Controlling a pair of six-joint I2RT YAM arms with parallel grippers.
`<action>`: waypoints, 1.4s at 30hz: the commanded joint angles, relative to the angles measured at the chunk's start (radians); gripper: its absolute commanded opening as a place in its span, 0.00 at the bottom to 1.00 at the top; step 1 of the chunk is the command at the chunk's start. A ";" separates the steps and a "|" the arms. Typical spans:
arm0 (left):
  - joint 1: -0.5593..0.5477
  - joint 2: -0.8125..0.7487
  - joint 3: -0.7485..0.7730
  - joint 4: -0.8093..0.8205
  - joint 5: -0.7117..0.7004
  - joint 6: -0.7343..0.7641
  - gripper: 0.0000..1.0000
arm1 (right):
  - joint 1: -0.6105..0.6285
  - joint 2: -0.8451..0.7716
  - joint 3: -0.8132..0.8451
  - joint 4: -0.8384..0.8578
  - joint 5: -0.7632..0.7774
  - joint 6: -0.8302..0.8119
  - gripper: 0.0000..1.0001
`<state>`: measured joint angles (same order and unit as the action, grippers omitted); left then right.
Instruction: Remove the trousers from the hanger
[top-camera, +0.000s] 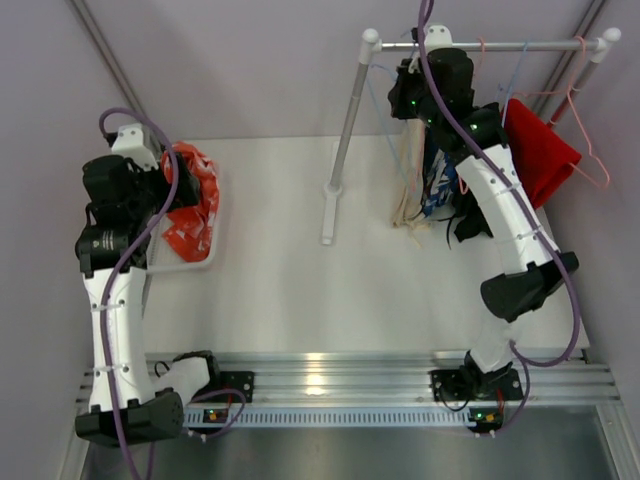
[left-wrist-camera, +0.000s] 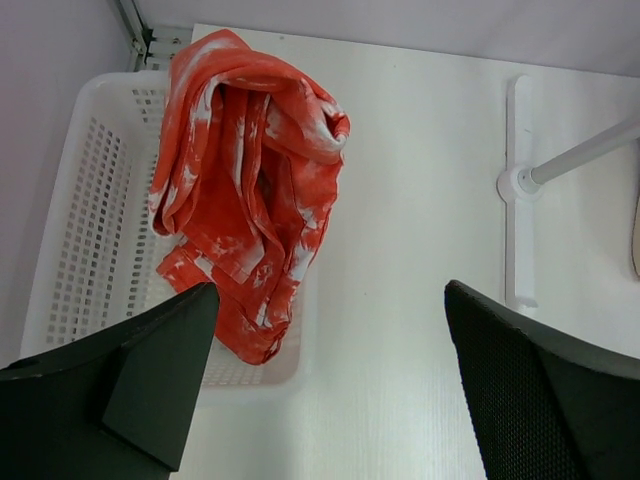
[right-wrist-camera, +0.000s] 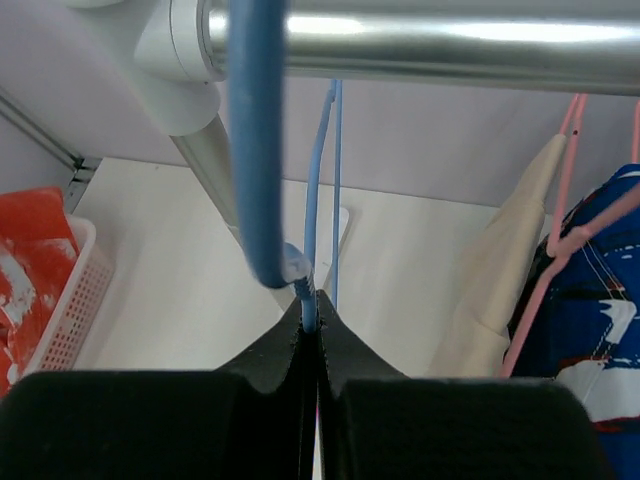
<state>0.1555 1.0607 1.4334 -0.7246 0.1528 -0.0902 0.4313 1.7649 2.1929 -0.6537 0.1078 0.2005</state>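
Orange-red trousers with white marks lie crumpled in a white basket at the left of the table. My left gripper hovers open over the basket, nothing between its fingers. On the rack hang beige trousers, blue patterned trousers, black trousers and red trousers. My right gripper is up at the rail, shut on the neck of a blue hanger whose hook sits over the rail's left end.
The rack's post slants down to a white foot on the table. Pink hangers carry the clothes to the right. Grey walls close in on both sides, and an aluminium base rail runs along the near edge.
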 joint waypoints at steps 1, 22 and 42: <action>0.003 -0.027 -0.027 0.062 0.024 -0.026 0.99 | 0.026 0.048 0.077 0.117 0.044 -0.058 0.00; 0.003 -0.057 -0.070 0.065 0.024 -0.014 0.99 | 0.034 0.128 0.019 0.175 0.013 -0.042 0.24; 0.001 -0.039 0.018 0.027 0.091 -0.086 0.99 | 0.008 -0.498 -0.474 0.150 -0.187 -0.024 0.97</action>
<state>0.1555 1.0294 1.4139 -0.7193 0.2207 -0.1547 0.4480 1.3415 1.7966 -0.5476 -0.0097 0.1780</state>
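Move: The right hand still grips the bare blue hanger, with the free spot near the rail's left end about 6 cm ahead, 2 cm left and 3 cm above. The left post's top is some 5 cm left and 6 cm ahead; the beige trousers hang about 6 cm right, 5 cm ahead, 12 cm lower. From the left hand, that rail spot is roughly 22 cm ahead, 35 cm right and 10 cm up. Right hand takes the blue hanger forward and down onto the rail, opens, retreats about 16 cm and up. ##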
